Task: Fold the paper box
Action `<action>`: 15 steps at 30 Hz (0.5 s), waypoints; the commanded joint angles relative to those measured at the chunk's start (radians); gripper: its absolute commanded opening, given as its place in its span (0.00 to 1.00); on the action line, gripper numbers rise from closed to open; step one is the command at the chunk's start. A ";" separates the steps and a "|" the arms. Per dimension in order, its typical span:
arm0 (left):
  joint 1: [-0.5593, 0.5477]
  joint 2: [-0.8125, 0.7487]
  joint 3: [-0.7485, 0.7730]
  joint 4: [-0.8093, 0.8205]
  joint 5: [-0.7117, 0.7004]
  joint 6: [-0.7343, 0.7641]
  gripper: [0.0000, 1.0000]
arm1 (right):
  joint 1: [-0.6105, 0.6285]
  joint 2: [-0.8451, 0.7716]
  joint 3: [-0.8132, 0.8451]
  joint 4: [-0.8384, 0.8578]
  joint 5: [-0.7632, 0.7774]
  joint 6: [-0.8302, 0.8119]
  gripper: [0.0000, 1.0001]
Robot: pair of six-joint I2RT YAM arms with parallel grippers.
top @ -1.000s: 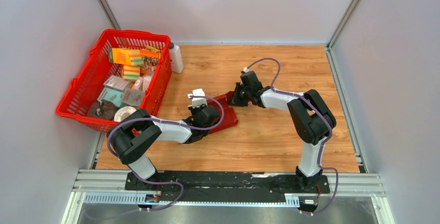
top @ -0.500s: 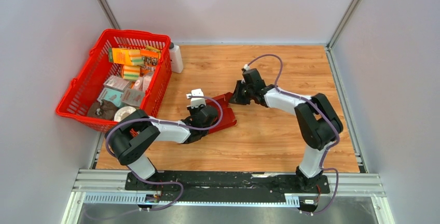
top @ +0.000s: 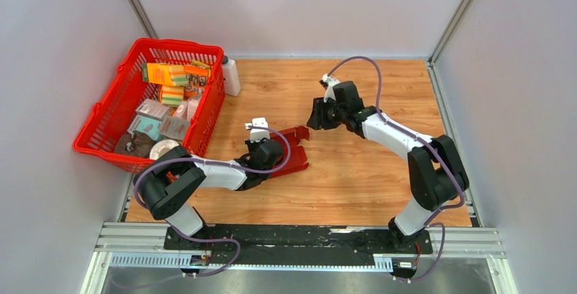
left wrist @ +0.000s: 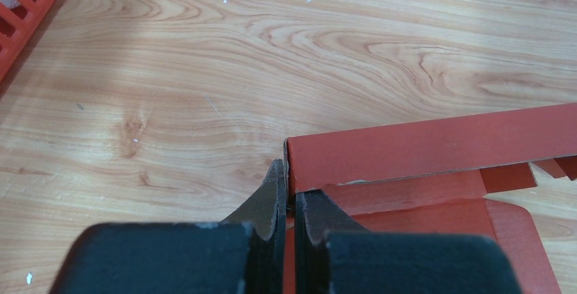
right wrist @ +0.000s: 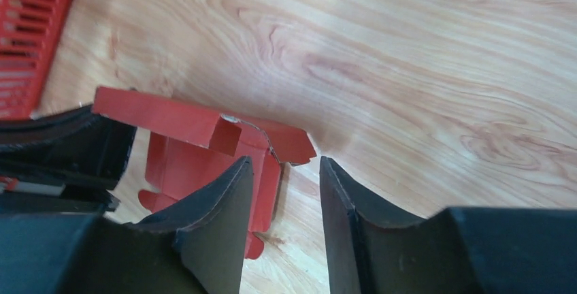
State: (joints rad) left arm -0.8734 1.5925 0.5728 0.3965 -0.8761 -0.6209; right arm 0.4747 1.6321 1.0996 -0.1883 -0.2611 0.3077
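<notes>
The paper box (top: 291,150) is a dark red, partly folded sheet lying on the wooden table, with one long wall (left wrist: 429,150) standing up. My left gripper (top: 273,158) is shut on the near-left corner of that wall; in the left wrist view its fingertips (left wrist: 275,192) pinch the cardboard edge. My right gripper (top: 315,118) hovers just right of the box, open, with wood and part of the box showing between its fingers (right wrist: 231,192). In the right wrist view the box (right wrist: 194,151) lies mostly to the left of the jaws, its end flap (right wrist: 289,145) free.
A red mesh basket (top: 102,127) holding several printed packages stands at the left, close to my left arm. A white bottle (top: 231,76) stands behind the basket's right corner. Grey walls close in the table on three sides.
My right gripper has let go of the box's right end, opened, and drawn back to the right. The left gripper has kept its grip, and the box shifted slightly left.
</notes>
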 commanded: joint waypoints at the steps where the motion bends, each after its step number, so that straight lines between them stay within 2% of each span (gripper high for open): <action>1: 0.005 -0.019 -0.024 -0.004 0.037 0.041 0.00 | 0.030 0.051 0.045 -0.037 -0.096 -0.104 0.45; 6: 0.005 -0.022 -0.031 0.007 0.040 0.050 0.00 | 0.048 0.095 0.092 -0.079 -0.075 -0.082 0.43; 9: 0.005 -0.022 -0.031 0.011 0.042 0.069 0.00 | 0.054 0.123 0.117 -0.099 -0.078 -0.084 0.36; 10: 0.005 -0.020 -0.034 0.015 0.042 0.072 0.00 | 0.058 0.129 0.118 -0.096 -0.073 -0.079 0.30; 15: 0.005 -0.008 -0.030 0.038 0.043 0.093 0.00 | 0.071 0.130 0.118 -0.073 -0.066 -0.068 0.19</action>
State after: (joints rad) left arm -0.8696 1.5856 0.5564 0.4305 -0.8570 -0.5655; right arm 0.5320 1.7576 1.1744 -0.2825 -0.3248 0.2386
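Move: The box's upright far wall ends in a loose corner flap, and that flap lies about 4 cm to the left of my right hand, 2 cm back and some 5 cm below. From that hand, the box's near panel is roughly 8 cm back, 7 cm left and 9 cm down. My left hand pinches the wall's other end; the flap is some 12 cm to its right, 1 cm ahead and about level. I bring my parted right fingers down onto the loose corner flap, travelling some 5 cm in all: down, then leftward and back, while the hand turns about 10 degrees counter-clockwise and tips slightly down. As it slows there, I close the fingers about halfway around the flap's edge. My left fingers stay shut on the wall's left end, holding the box in place. ##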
